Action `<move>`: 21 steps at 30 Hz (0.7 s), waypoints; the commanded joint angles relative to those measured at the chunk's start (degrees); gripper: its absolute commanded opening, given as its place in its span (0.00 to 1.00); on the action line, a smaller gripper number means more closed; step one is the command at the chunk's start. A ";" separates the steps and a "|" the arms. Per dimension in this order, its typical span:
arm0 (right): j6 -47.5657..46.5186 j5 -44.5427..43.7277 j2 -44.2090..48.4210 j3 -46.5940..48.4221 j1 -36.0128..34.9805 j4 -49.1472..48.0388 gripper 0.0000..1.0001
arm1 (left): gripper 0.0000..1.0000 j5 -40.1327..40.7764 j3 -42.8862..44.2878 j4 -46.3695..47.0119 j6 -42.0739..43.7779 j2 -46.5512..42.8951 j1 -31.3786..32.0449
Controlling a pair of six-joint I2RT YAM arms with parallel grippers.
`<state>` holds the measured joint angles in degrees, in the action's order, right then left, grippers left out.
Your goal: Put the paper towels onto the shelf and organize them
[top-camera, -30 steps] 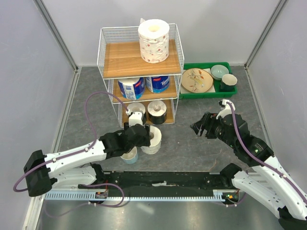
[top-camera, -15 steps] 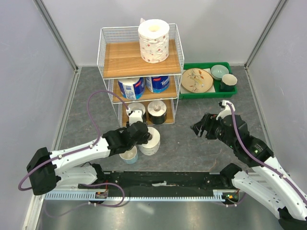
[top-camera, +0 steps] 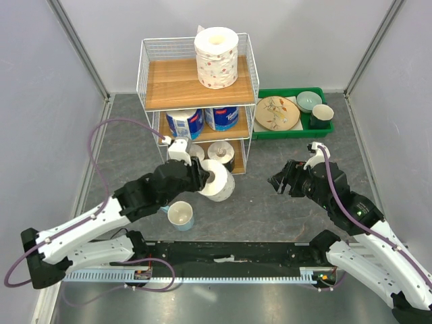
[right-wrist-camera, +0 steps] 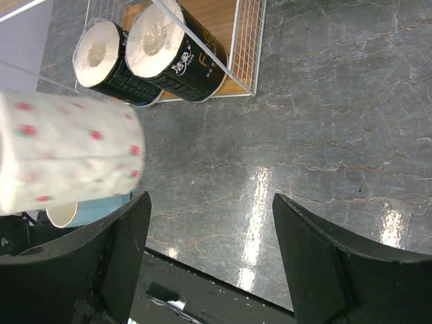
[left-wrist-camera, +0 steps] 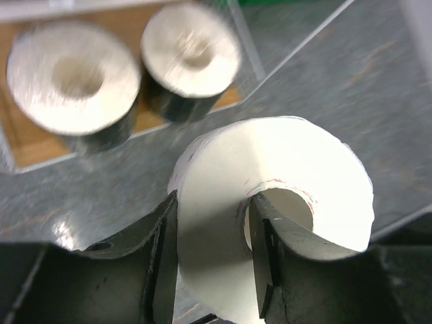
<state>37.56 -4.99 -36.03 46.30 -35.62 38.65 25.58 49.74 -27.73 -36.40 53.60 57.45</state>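
My left gripper [top-camera: 200, 181] is shut on a large white paper towel roll with red speckles [top-camera: 219, 180], one finger inside its core [left-wrist-camera: 270, 263], and holds it tilted above the floor in front of the shelf [top-camera: 196, 82]. The roll also shows in the left wrist view [left-wrist-camera: 270, 196] and the right wrist view [right-wrist-camera: 64, 148]. A second speckled roll [top-camera: 216, 57] stands on the top board. Two blue-wrapped rolls [top-camera: 185, 123] sit on the middle tier, two dark-wrapped rolls [top-camera: 221, 156] on the bottom tier. My right gripper [top-camera: 278, 181] is open and empty to the right.
A pale cup with a blue handle [top-camera: 181, 216] stands on the floor below the left gripper. A green tray [top-camera: 324, 132] with a plate, a bowl and a cup sits right of the shelf. Grey walls close in both sides.
My left gripper has lifted the speckled roll off the floor beside the cup and carried it up toward the shelf. The right arm has not moved.
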 commanded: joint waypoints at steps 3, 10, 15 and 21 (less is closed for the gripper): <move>0.67 -0.98 0.96 -0.16 -0.15 -0.77 0.81 | 0.43 -1.33 12.55 3.47 6.08 -5.26 -0.23; 0.67 -0.72 0.61 0.10 -0.16 -0.77 0.81 | 0.43 3.07 27.06 1.80 12.39 -5.09 -0.15; 0.67 -0.72 0.52 0.28 -0.07 -0.86 0.81 | 0.43 3.68 38.83 2.32 16.88 -1.67 -0.15; 0.85 -0.81 1.40 0.10 -0.16 -0.25 0.81 | 0.44 10.09 48.85 4.08 25.93 4.04 -0.15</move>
<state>37.78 -5.02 -35.53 46.30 -35.62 38.68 30.09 91.85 -27.94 -19.42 54.24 57.45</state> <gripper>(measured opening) 0.808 0.462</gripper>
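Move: The left hand already holds the patterned paper towel roll by its rim, clear of the table. Its goal, the free left part of the top shelf, is about 17 cm ahead, 9 cm left and 6 cm above. The standing roll on that shelf is 17 cm ahead, 4 cm right and 13 cm up; the left blue roll below is 16 cm ahead, 5 cm left and 3 cm lower than the hand. From the right hand, the free part lies 19 cm ahead, 31 cm left, 5 cm up. Almost straight up, fast, the left arm hoists the paper towel roll some 30 cm in front of the shelf rack, past the lower tiers to above the top shelf's level, drifting about 5 cm left over the later part. The wrist tips the fingers up by roughly 30 degrees, from slanting down to about level, while they keep their pinch on the roll's rim, one finger in its core. ##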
